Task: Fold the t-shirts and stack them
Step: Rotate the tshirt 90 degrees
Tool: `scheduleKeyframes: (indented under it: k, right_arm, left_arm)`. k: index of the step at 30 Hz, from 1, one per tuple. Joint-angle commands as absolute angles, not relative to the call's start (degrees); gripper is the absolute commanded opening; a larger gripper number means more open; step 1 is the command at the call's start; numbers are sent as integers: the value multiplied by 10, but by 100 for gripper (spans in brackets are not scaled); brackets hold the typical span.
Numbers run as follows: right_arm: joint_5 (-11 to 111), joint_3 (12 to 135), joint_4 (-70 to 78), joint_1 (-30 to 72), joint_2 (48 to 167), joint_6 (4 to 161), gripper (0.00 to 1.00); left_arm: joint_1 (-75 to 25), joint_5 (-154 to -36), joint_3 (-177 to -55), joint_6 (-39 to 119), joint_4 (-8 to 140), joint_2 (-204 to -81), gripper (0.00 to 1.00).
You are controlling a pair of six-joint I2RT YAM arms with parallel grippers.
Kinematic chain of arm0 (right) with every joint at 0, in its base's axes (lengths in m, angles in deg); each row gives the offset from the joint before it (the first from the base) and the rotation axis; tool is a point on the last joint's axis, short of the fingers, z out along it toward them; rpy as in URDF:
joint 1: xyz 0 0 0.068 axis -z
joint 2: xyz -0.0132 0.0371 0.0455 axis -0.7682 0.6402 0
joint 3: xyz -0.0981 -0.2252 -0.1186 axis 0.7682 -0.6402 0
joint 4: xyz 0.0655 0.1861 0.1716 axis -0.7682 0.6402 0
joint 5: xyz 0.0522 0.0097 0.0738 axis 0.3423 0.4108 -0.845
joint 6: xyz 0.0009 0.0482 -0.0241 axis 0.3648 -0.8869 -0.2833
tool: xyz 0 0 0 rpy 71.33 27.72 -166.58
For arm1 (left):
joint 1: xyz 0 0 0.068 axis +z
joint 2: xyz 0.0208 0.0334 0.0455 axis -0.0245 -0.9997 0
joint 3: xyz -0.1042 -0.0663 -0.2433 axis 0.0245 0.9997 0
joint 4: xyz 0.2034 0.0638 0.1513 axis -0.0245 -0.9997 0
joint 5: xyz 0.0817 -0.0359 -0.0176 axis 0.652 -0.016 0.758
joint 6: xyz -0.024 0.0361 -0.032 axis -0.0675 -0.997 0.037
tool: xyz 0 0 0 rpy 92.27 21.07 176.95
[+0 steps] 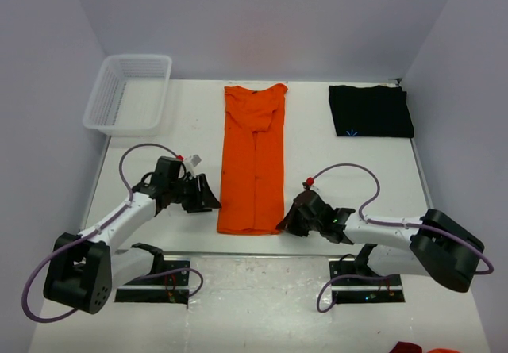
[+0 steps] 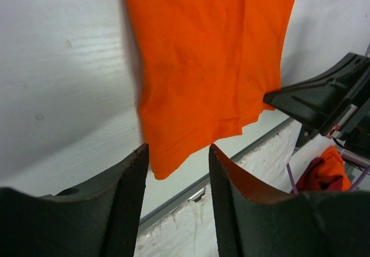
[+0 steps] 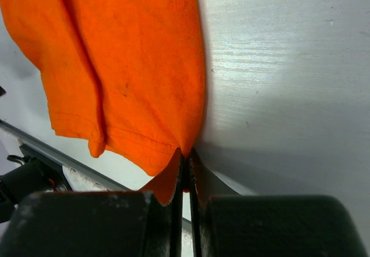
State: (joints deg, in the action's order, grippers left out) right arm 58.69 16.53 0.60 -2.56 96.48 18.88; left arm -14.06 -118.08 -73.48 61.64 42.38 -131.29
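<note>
The orange t-shirt [image 1: 252, 159] lies as a long folded strip down the middle of the table, collar end far, hem near. A folded black t-shirt [image 1: 371, 111] rests at the far right. My right gripper [image 1: 284, 224] is shut on the orange t-shirt's near right hem corner [image 3: 184, 144]; a sliver of orange cloth shows between the closed jaws. My left gripper [image 1: 216, 205] is open beside the near left hem corner [image 2: 162, 167], which sits just ahead of the left finger [image 2: 136, 176] and is not pinched.
A white mesh basket [image 1: 128, 91] stands at the far left corner. The table's near edge with a metal strip [image 2: 231, 159] runs just in front of the hem. Red and orange cloth [image 2: 324, 173] lies on the floor below the table.
</note>
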Motion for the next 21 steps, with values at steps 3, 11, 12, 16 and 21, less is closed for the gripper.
scheduleKeyframes:
  k: [3, 11, 12, 16, 21]
  right_arm:
    - [614, 172, 71, -26, 984, 199, 0]
    - [617, 165, 71, -26, 982, 201, 0]
    - [617, 165, 71, -26, 982, 200, 0]
    - [620, 162, 75, -26, 968, 200, 0]
    - [626, 158, 80, -26, 949, 199, 0]
  left_arm:
    - [-158, -1243, -686, 667, 473, -1294, 54]
    - [-176, -1252, -667, 675, 499, -1309, 56]
    - [-178, -1247, -665, 679, 502, -1310, 56]
    - [-194, -1216, -655, 682, 492, -1313, 54]
    - [-211, -1192, -642, 692, 484, -1330, 51]
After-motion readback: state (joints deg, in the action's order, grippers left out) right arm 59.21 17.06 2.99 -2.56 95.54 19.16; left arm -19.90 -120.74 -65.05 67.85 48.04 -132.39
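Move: The t-shirt's free near-left corner lies about 6 cm back from my half-open left hand, some 3 cm to its right and 6 cm below. The near-right corner, in my right fingers, is some 18 cm to the right of my left hand and 5 cm back; the table's near edge runs about 11 cm straight back of it. From my right hand, the free corner is about 16 cm to the left and level fore and aft. I draw my left hand back about 5 cm beside the shirt's left edge and sink about 3 cm, drifting slightly right, towards the free near-left corner. It eases off midway, then goes on back and down, the wrist tipping under 10 degrees and the fingers staying half open. My right hand stays put, still pinching the near-right corner. ##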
